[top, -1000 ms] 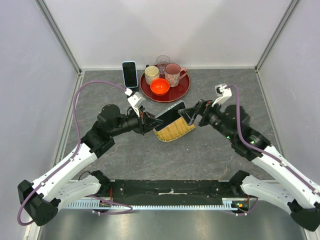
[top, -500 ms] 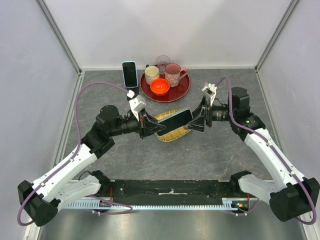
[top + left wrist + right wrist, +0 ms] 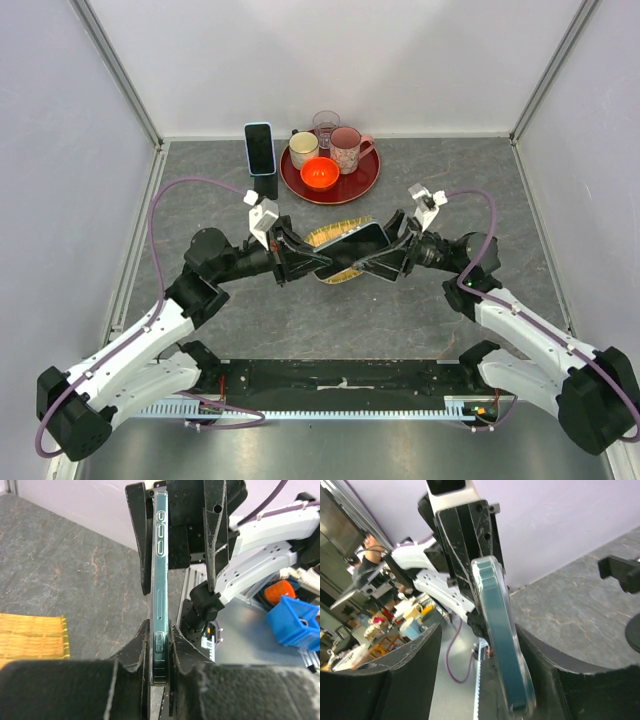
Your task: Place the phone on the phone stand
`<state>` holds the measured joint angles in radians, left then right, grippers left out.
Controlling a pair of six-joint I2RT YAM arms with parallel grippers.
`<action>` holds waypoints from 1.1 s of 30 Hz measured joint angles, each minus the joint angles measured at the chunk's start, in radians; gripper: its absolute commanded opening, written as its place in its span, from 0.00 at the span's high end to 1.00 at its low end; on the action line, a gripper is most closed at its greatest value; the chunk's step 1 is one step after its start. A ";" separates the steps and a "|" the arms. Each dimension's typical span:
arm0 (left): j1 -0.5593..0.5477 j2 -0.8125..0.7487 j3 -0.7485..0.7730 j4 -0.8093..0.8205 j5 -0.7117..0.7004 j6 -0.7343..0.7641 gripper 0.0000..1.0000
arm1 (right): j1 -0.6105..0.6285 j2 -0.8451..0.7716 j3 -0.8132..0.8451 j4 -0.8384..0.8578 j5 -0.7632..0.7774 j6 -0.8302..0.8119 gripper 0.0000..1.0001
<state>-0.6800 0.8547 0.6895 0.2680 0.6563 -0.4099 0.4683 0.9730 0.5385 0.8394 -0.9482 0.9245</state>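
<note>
A dark teal phone (image 3: 350,248) in a clear case hangs edge-up in the air between my two grippers, over a yellow woven mat (image 3: 338,275). My left gripper (image 3: 318,258) is shut on its left end; the left wrist view shows both pads (image 3: 142,640) pressed on the phone (image 3: 159,580). My right gripper (image 3: 380,262) is open, its jaws on either side of the phone's right end (image 3: 500,630). A black phone stand (image 3: 265,185) stands at the back left with a light blue phone (image 3: 260,148) upright on it.
A red tray (image 3: 372,185) at the back centre holds three cups and an orange bowl (image 3: 320,175). The mat also shows in the left wrist view (image 3: 30,635). White walls close the table on three sides.
The phone has moved slightly toward the front, still held in the air. My right arm has swung round, and its open jaws now straddle the phone's right end.
</note>
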 measured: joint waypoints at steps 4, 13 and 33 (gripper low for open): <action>0.002 -0.022 -0.054 0.125 -0.001 -0.077 0.98 | 0.125 0.033 -0.007 0.122 0.176 0.042 0.50; 0.002 -0.093 -0.076 0.199 -0.051 -0.097 0.98 | 0.156 -0.019 -0.021 0.192 0.393 0.037 0.55; 0.013 -0.090 -0.104 0.301 -0.023 -0.163 0.82 | 0.155 0.045 0.041 0.261 0.348 -0.031 1.00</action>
<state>-0.6670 0.7650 0.5858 0.5694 0.6338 -0.5732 0.6231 1.0176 0.5797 1.1007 -0.6003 0.8932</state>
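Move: My left hand already holds the phone by one end; the phone's middle lies about 6 cm to its right and 3 cm ahead. From my open right hand that middle is some 5 cm left and 3 cm ahead, level with it. The round phone stand is roughly 11 cm ahead, 9 cm left and 20 cm below my left hand, and the woven mat 11 cm ahead, 6 cm right, 23 cm below it. I bring my right fingers, already astride the phone's free end, up about 7 cm and slightly left, tipping the fingertips up some 15 degrees, and shut them to pinch that end. Meanwhile my left hand keeps its grip and rises about 4 cm, easing slightly back and left, its tips tilting upward some 10 degrees. ##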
